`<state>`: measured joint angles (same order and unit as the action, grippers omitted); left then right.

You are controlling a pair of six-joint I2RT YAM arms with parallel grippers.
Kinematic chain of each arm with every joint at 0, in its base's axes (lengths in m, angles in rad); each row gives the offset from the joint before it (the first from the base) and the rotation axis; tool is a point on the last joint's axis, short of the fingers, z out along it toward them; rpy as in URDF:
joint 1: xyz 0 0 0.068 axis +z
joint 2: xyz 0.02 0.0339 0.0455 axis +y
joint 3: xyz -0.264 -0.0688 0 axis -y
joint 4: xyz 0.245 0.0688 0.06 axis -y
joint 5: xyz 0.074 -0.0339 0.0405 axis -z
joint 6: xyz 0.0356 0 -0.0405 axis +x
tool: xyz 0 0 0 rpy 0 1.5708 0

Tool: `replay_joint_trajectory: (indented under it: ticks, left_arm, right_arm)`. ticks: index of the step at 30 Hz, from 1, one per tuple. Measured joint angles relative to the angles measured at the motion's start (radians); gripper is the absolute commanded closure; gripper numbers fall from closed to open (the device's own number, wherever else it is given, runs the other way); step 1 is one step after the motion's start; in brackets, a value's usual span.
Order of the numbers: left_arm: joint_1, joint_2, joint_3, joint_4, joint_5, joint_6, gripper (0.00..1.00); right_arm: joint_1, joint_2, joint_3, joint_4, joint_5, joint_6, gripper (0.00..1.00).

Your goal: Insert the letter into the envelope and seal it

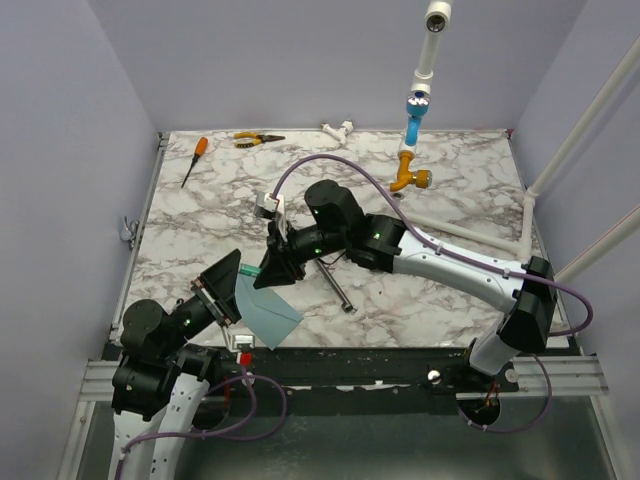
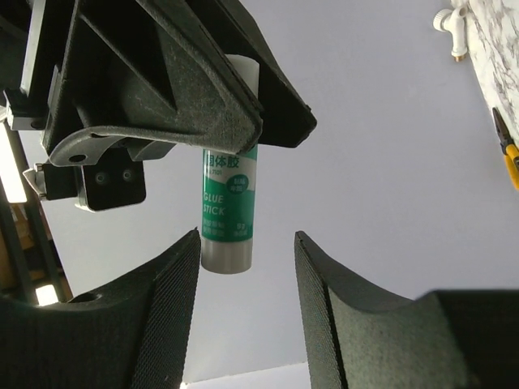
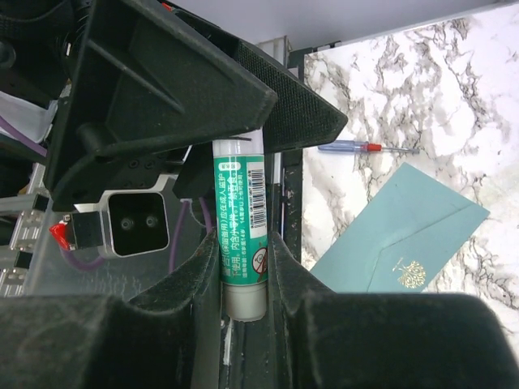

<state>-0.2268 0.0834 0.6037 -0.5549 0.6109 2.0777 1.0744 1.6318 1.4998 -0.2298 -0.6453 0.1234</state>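
Note:
The teal envelope [image 1: 268,312] lies flat near the table's front edge, and its gold emblem shows in the right wrist view [image 3: 405,235]. The letter is out of view. My right gripper [image 1: 276,266] [image 3: 243,243] is shut on a green glue stick [image 3: 242,219], held above the envelope. My left gripper [image 1: 232,278] [image 2: 247,237] faces it, jaws apart. The glue stick's [image 2: 228,212] grey end sits just inside them, close to one finger [image 2: 166,300], with a gap to the other.
Yellow pliers [image 1: 258,139] and an orange screwdriver [image 1: 193,160] lie at the back left. A metal rod [image 1: 336,286] rests beside the right arm. A small blue screwdriver [image 3: 365,147] lies past the envelope. White pipes with an orange valve [image 1: 411,178] stand at the back right.

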Motion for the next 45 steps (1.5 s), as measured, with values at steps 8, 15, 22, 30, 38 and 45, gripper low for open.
replay_joint_trajectory:
  ticks: [8,15,22,30,38,45]
  left_arm:
    - [0.0,0.0,-0.001,0.013,-0.004,0.007,0.91]
    - [0.0,-0.004,-0.002,0.003,-0.007,0.01,1.0]
    - [0.0,-0.01,0.016,-0.074,-0.031,0.01,1.0]
    - [0.0,0.137,0.275,-0.47,-0.091,0.006,1.0]
    - [0.0,0.395,0.541,-0.795,-0.077,-0.241,1.0]
    - [-0.007,0.542,0.635,-0.867,-0.02,-0.555,1.0]
  right_arm:
    - [0.004,0.005,0.003,0.001,0.0,0.0,0.99]
    - [0.004,0.012,0.005,0.0,0.0,0.0,0.99]
    - [0.008,0.027,0.019,-0.019,0.031,-0.012,0.99]
    - [0.093,0.032,0.033,-0.045,0.183,-0.177,0.99]
    - [0.143,0.006,-0.019,0.008,0.265,-0.337,0.99]
    - [0.151,-0.041,-0.073,0.04,0.317,-0.424,0.99]
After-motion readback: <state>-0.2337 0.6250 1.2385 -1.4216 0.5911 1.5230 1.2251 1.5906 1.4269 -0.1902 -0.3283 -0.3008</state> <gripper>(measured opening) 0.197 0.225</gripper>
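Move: The glue stick, already held by the right hand, lies crosswise with its free white end inside the left hand's open jaws. Its middle is about 3 cm to the left hand's right, level fore and aft and about 1 cm higher, and about 3 cm left of the right hand and 1 cm lower. The envelope lies some 27 cm below the left hand, 4 cm ahead and 3 cm right; the screwdriver, equally low, is 13 cm left and 2 cm ahead. The glue stick's free white end is pinched as the left fingers close, while the right hand keeps its grip on the body. Then the left hand draws back and down about 4 cm each, tipping its fingers down some 65 degrees; the right sinks and shifts left a little, rolling about 30 degrees the opposite way around the stick, so the two twist against each other. ##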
